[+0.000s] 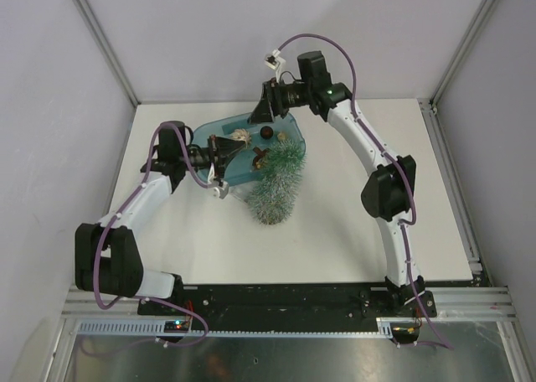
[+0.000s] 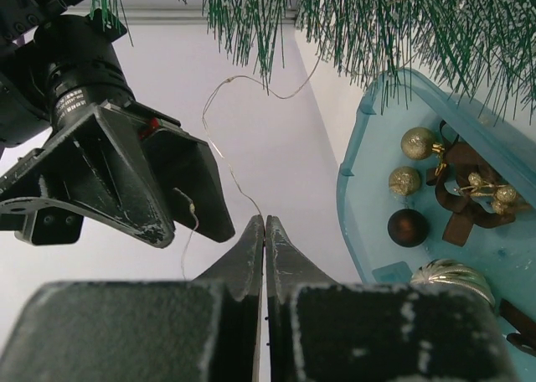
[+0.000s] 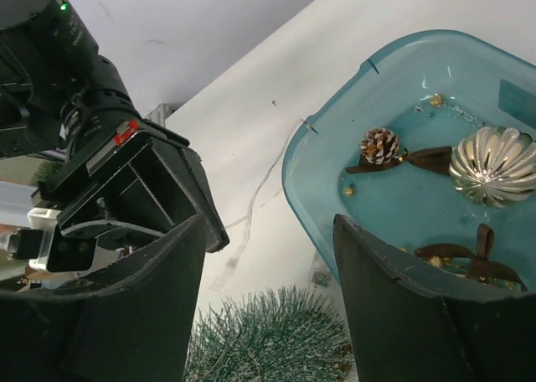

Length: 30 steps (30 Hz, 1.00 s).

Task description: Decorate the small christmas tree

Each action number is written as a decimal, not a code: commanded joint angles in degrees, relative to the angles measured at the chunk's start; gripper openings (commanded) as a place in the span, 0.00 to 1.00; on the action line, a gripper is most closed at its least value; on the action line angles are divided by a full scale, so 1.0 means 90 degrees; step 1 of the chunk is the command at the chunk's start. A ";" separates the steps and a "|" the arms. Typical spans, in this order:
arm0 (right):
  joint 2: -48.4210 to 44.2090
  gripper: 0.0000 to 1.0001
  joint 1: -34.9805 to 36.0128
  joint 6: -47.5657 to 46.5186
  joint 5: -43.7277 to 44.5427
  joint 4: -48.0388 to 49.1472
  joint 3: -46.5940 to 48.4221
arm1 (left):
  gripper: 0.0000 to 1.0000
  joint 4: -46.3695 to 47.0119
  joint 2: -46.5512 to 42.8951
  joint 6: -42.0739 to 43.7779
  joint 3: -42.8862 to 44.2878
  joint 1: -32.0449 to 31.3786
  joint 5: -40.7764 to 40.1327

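Note:
The small christmas tree (image 1: 276,193) stands upright on the white table, beside the blue tub (image 1: 205,135). Its needles hang across the top of the left wrist view (image 2: 402,30) and fill the bottom of the right wrist view (image 3: 276,340). My left gripper (image 2: 265,223) is shut on a thin wire light string (image 2: 219,152), which runs up from its tips towards the tree. It hovers over the tub (image 1: 239,150). My right gripper (image 3: 268,298) is open and empty, above the tub's far rim (image 1: 254,116), facing the left gripper.
The tub (image 2: 356,223) holds gold glitter balls (image 2: 416,143), a dark brown ball (image 2: 408,228), a ribbed gold ball (image 3: 492,166), a pine cone (image 3: 379,145) and brown ribbons. More of the wire (image 3: 260,185) lies on the table beside the tub. Grey walls enclose the table.

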 commanded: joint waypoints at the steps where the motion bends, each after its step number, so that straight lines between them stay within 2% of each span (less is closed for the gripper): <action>1: 0.0015 0.67 0.0102 -0.0285 0.0271 -0.0177 0.0175 | 0.00 0.0171 0.0028 0.4138 0.0183 -0.0118 0.0326; 8: 0.0082 0.64 0.0166 0.0010 0.0375 0.0190 0.0157 | 0.00 0.0173 0.0008 0.4130 0.0164 -0.0135 0.0313; 12: 0.0144 0.55 0.0197 0.0134 0.0339 0.0336 0.0188 | 0.00 0.0173 0.0021 0.4121 0.0176 -0.0138 0.0299; 18: 0.0233 0.31 0.0198 0.0269 0.0365 0.0353 0.0269 | 0.00 0.0173 0.0053 0.4186 0.0165 -0.0149 0.0303; 23: 0.0222 0.07 0.0181 0.0298 0.0562 0.0347 0.0268 | 0.00 0.0173 0.0053 0.4202 0.0143 -0.0169 0.0297; 25: 0.0201 0.02 0.0153 0.0338 0.0620 0.0373 0.0255 | 0.01 0.0173 0.0041 0.4219 0.0126 -0.0166 0.0292; 26: 0.0187 0.01 0.0111 0.0374 0.0635 0.0405 0.0248 | 0.03 0.0168 0.0032 0.4228 0.0116 -0.0165 0.0280; 27: 0.0169 0.00 0.0080 0.0416 0.0647 0.0431 0.0244 | 0.13 0.0171 0.0023 0.4238 0.0105 -0.0165 0.0269; 28: 0.0151 0.00 0.0035 0.0442 0.0658 0.0473 0.0238 | 0.23 0.0162 0.0018 0.4243 0.0095 -0.0160 0.0258; 29: 0.0127 0.00 -0.0006 0.0489 0.0668 0.0509 0.0230 | 0.40 0.0163 -0.0003 0.4245 0.0085 -0.0153 0.0253; 30: 0.0106 0.00 -0.0066 0.0528 0.0679 0.0566 0.0211 | 0.52 0.0163 -0.0019 0.4246 0.0076 -0.0144 0.0256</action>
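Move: The thin wire hangs about 2 cm below and 1 cm left of the right fingers, level with them front to back. The tree's middle is some 14 cm back, 7 cm right and 13 cm below that hand; the ribbed gold ornament is about 8 cm ahead, 4 cm left and 23 cm down in the tray. For the left hand, already pinching the wire, the right gripper waits about 6 cm ahead, 2 cm right and nearly level. Downwards about 2 cm, edging left and then forward by 1 to 1.5 cm, the right hand settles over the thin wire and shuts its wide-open fingers on it beside the left fingertips. The left hand stays almost still, keeping its pinch until the right is shut, and only then opens its fingers about a third and lets go of the wire. ##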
